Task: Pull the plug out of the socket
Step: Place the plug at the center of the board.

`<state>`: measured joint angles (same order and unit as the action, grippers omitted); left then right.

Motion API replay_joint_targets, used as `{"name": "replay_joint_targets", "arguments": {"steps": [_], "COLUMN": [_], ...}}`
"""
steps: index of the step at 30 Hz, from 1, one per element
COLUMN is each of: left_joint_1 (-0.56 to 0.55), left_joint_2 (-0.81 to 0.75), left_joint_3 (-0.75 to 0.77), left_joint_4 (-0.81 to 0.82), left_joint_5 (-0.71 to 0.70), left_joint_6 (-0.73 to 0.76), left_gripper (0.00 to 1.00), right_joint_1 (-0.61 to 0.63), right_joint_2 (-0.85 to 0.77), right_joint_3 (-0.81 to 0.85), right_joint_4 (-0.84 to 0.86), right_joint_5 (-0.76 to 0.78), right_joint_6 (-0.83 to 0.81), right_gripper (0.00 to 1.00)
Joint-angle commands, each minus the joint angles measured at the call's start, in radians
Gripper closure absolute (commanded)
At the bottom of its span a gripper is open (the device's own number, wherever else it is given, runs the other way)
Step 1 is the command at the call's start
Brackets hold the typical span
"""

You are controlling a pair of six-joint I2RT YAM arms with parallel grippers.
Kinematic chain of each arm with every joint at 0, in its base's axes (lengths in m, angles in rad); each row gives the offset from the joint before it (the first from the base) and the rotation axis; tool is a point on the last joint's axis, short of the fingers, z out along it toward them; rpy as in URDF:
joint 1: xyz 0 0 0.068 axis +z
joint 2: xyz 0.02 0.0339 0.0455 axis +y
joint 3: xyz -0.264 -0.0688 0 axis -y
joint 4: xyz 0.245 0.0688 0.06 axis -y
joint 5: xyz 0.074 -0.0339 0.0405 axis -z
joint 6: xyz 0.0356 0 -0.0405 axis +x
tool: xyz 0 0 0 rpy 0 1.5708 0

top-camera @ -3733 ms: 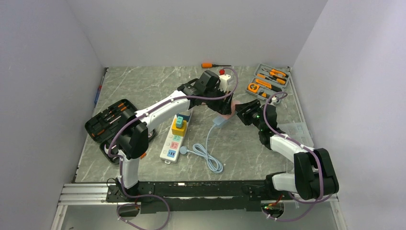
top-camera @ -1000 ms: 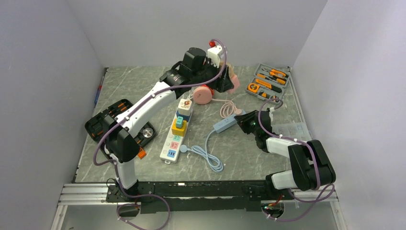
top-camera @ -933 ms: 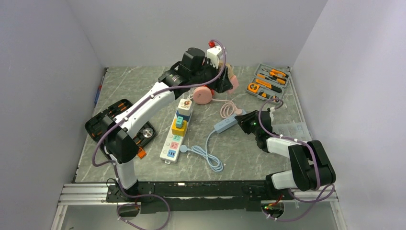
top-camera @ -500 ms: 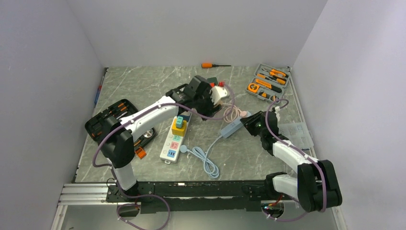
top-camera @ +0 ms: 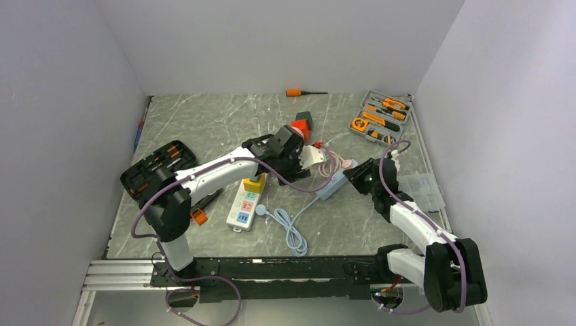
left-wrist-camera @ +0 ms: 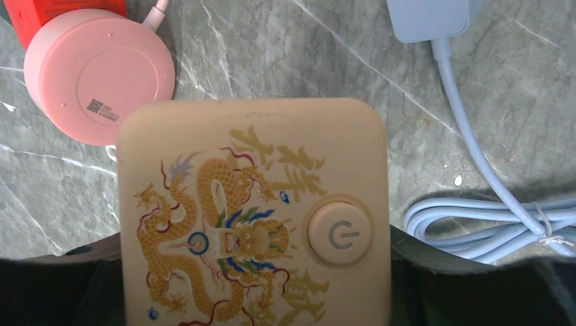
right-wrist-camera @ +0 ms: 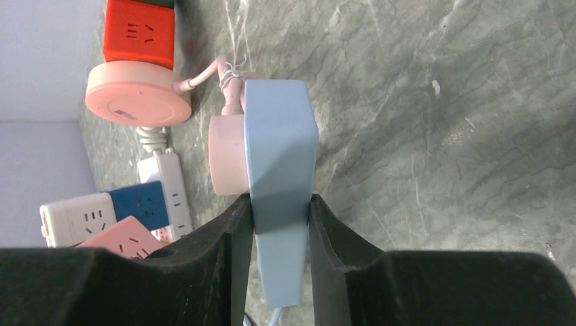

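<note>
My right gripper [right-wrist-camera: 280,210] is shut on the light blue socket strip [right-wrist-camera: 280,136], which lies at the table's right middle [top-camera: 334,185]. The pink plug [right-wrist-camera: 227,153] sits against the strip's top face and looks seated in it. Its pink cable leads to a round pink disc [right-wrist-camera: 139,95]. My left gripper [left-wrist-camera: 255,261] is shut on a cream cube [left-wrist-camera: 251,176] printed with a dragon and a power button. That gripper hangs low [top-camera: 293,170] between the white strip and the blue one. The cube is hidden under the arm in the top view.
A white power strip [top-camera: 246,204] carries a yellow cube [top-camera: 255,182]. The blue cable coils near the front [top-camera: 292,227]. Red [top-camera: 299,127] and green [top-camera: 303,116] cubes stand behind. There is a black toolbox [top-camera: 153,168] left, a grey tool tray [top-camera: 378,117] back right, and an orange screwdriver [top-camera: 297,92].
A second ago my left gripper was raised at the back with the cream cube in it. Now it is low beside the white strip. The blue strip has shifted right.
</note>
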<state>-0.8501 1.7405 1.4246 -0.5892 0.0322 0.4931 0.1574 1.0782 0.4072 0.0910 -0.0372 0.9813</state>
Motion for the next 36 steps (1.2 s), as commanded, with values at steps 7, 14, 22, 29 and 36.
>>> {"name": "replay_joint_targets", "arguments": {"steps": [7,14,22,29,36], "left_joint_1": [-0.075,-0.083,-0.084,-0.083,-0.073], "left_joint_2": [0.167,0.263,0.295,0.280,0.220], "left_joint_3": [0.140,0.188,0.252,0.375,0.461], "left_joint_4": [-0.218,-0.318,-0.369,-0.431,-0.423], "left_joint_5": [0.004,0.036,0.045,0.071,0.106], "left_joint_6": [0.054,0.025,0.033,0.032,0.012], "left_gripper": [0.89,0.52,0.01,0.01,0.01], "right_joint_1": [-0.007,-0.009,-0.015,-0.027,-0.051], "right_joint_2": [-0.076,-0.066,0.008,0.018,0.004], "right_joint_3": [0.061,0.030,0.018,0.002,0.029], "right_joint_4": [-0.028,-0.009,0.040,0.054,0.008], "right_joint_5": [0.005,-0.033,-0.078,-0.091,-0.095], "right_joint_6": [-0.053,-0.061,-0.053,-0.055,-0.085], "right_gripper": [1.00,1.00,1.00,1.00,1.00]}}
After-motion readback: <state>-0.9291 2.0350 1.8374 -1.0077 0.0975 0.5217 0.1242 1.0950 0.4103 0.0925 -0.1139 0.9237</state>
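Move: The left gripper already holds the tan-and-pink plug. Its place, the bare board centre, is about 5 cm back, straight below otherwise, some 10 cm down. The blue power strip lies about 10 cm right of the gripper and 4 cm back. The yellow plug is some 13 cm left and 5 cm back, the pink reel 10 cm ahead and 4 cm left. From the right gripper, that spot is about 14 cm left, 5 cm back and 5 cm down. Lower the left gripper about 8 cm while drawing it back nearly 5 cm, tilting the fingers some 25 degrees towards straight down, to set the plug on the bare board between the yellow plug and the blue power strip. Ease down over the last centimetre, open the fingers wide to let go, then lift off about 5.5 cm, veering some 3 cm right. ##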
